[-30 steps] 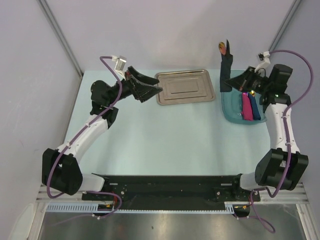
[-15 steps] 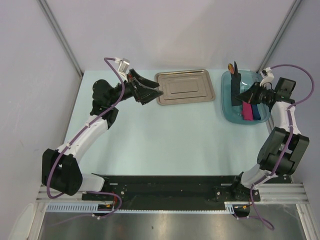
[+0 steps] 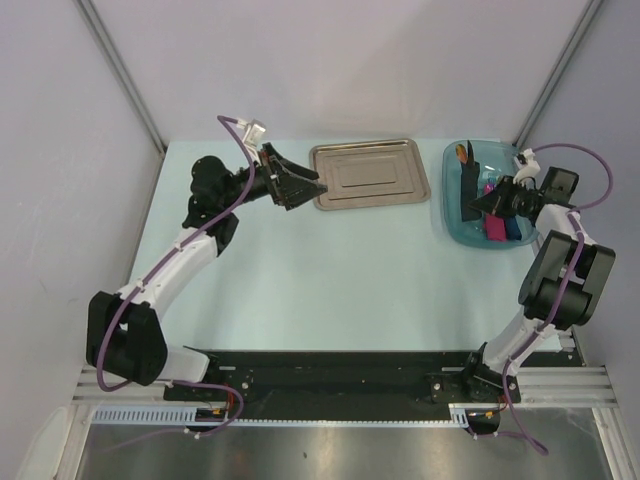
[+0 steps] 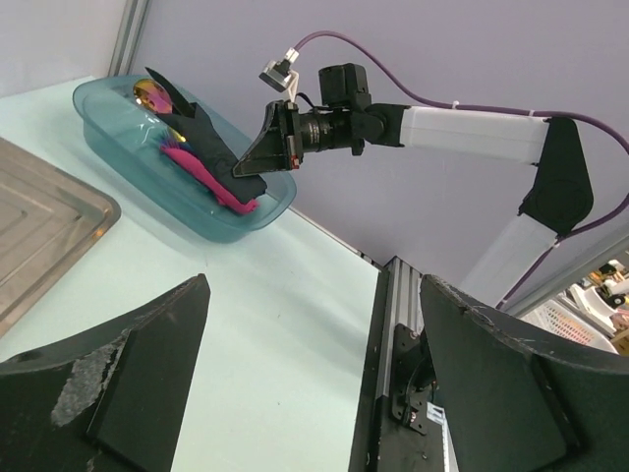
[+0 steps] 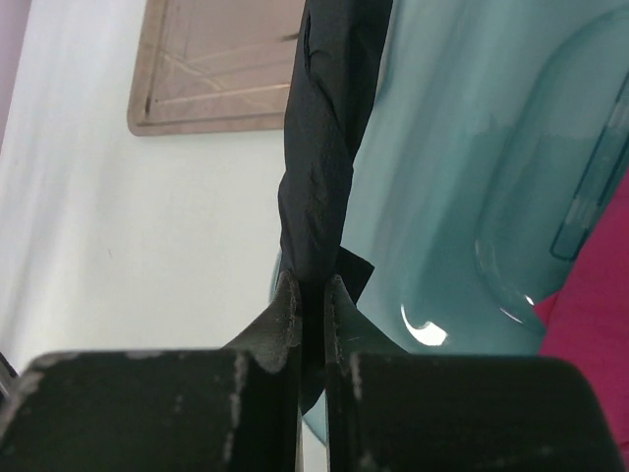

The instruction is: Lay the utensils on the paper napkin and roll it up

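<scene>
The paper napkin [image 3: 469,185] is rolled into a black bundle, and the shiny orange end of one of the utensils [image 3: 461,152] pokes from its far end. My right gripper [image 3: 487,203] is shut on the roll's near end and holds it over the left side of a teal bin [image 3: 453,222]. Up close, the right gripper [image 5: 313,285] pinches the black paper [image 5: 319,167] tightly. My left gripper [image 3: 305,183] stands open and empty by the steel tray's left edge. From there the left gripper [image 4: 314,295] faces the napkin roll [image 4: 201,133] and orange tip [image 4: 152,95].
The steel tray [image 3: 370,175] lies at the back centre. A pink roll [image 3: 494,228] and a dark blue roll [image 3: 512,228] lie in the teal bin. The black rail [image 4: 393,364] runs along the table's near edge.
My right arm has swung down and toward the bin, bringing the black roll from upright above the table's back edge to low over the bin. The left gripper has shifted slightly.
</scene>
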`<action>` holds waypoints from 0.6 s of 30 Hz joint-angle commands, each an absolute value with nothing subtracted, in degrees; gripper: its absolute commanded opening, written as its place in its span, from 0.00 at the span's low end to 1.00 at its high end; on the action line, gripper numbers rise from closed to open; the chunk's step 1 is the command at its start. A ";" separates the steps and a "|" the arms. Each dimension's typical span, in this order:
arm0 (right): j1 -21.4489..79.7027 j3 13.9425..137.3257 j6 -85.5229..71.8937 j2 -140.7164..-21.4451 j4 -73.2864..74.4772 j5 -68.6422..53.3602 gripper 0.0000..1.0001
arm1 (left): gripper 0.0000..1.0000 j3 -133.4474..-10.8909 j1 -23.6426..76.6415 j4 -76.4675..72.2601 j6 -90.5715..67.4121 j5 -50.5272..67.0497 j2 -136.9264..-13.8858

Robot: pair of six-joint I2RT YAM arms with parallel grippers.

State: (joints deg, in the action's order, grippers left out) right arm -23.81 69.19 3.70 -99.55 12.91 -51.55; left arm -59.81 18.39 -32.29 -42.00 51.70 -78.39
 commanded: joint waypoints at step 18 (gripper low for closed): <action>-26.45 77.61 7.03 -113.38 11.60 -48.61 0.00 | 0.92 -61.00 17.58 -31.91 -42.10 52.03 -80.16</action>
State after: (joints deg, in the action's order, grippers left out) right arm -25.91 74.30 5.19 -112.25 12.80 -49.08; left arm -59.81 17.91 -31.40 -42.02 51.68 -80.16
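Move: The right hand holds the rolled black napkin with the utensils near the bin's left side; the teal bin's middle lies about 9 cm ahead, 10 cm to the right and 10 cm below. In the bin the pink roll is some 4 cm ahead and 10 cm right, the blue roll 5 cm ahead and 14 cm right; the empty tray is 16 cm ahead, 21 cm left. From the idle left hand the bin is roughly 20 cm ahead, 46 cm right, 32 cm below. Gripping the black roll, the right hand sinks about 6.5 cm into the bin, edging right towards the pink roll. ##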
